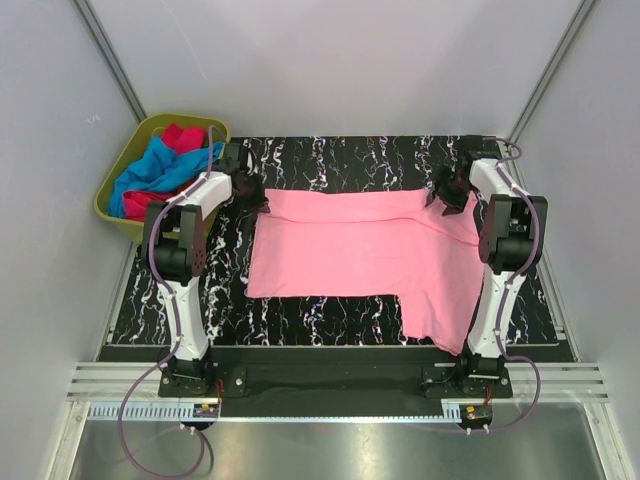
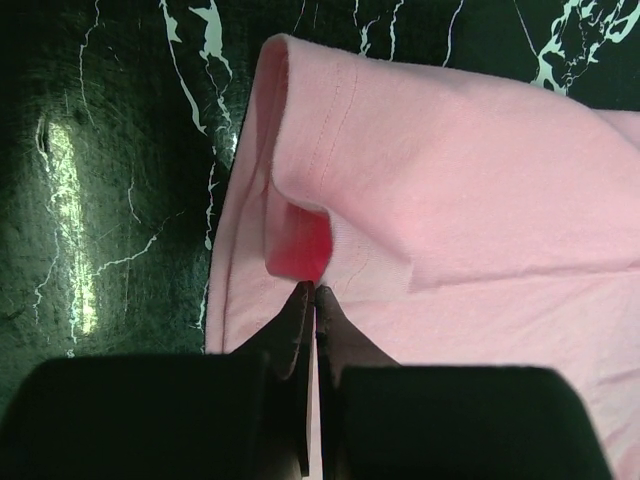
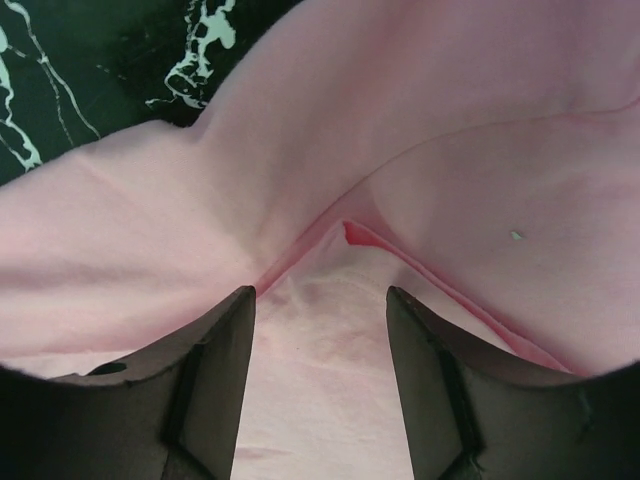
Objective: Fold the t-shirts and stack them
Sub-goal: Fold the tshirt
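Observation:
A light pink t-shirt (image 1: 350,250) lies spread flat on the black marbled table, with one part hanging toward the front right. My left gripper (image 1: 252,197) is at the shirt's far left corner. In the left wrist view its jaws (image 2: 315,290) are pressed together on the pink cloth (image 2: 450,180), at a folded edge. My right gripper (image 1: 447,195) is at the far right corner. It stands open (image 3: 320,295) over a crease in the pink cloth (image 3: 450,120), and nothing is pinched between its fingers.
An olive-green bin (image 1: 185,119) stands at the far left, on the table. It holds a blue shirt (image 1: 160,170) and a magenta one (image 1: 180,135). Grey walls close in the left, right and back. A metal rail runs along the near edge.

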`<state>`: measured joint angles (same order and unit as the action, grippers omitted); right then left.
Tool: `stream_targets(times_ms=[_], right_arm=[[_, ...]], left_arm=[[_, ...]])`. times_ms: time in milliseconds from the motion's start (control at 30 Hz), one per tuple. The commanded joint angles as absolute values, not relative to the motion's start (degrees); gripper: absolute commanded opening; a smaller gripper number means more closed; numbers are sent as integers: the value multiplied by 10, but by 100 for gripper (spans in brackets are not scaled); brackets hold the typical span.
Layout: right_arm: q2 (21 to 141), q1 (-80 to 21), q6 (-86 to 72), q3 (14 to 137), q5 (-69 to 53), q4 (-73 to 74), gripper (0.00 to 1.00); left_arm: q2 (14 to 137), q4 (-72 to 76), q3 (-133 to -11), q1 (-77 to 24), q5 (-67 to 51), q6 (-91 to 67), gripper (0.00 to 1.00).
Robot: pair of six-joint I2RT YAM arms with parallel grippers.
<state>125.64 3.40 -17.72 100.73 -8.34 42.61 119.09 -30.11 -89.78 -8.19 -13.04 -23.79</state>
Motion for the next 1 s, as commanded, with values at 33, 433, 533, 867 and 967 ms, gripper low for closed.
stream_targets(times_ms=[33,433,533,867,967], right_arm=[[1258,31,-251,1029,-40,438,60],[1303,31,-327,1085,-31,453,50],[1308,31,-327,1084,-25,456,50],[1300,31,-323,1088,-16,459,3],[1277,31,-309,1088,-12,472,0]], left_arm=[[1172,-290,-920,-79,-146,-232,0],[1172,-290,-918,-78,-149,-233,0],[1173,-290,-919,-79,-150,-232,0],[1172,-289,-927,-72,-144,-229,0],[1172,-291,-936,-64,-146,-228,0]])
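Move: The bend in the t-shirt's folded edge lies just below the right hand's open fingers, about 2 cm down, 1 cm ahead and 1 cm right. The shirt's far edge is some 4 cm ahead and 2 cm left of that hand; the fold's right corner is about 10 cm back and 12 cm right. From the left hand, shut on the sleeve edge, the bend lies roughly 48 cm right, level fore and aft and 2 cm down. Right hand eases about 1.5 cm forward and down, turns some 15 degrees clockwise and pinches the folded edge's bend. ##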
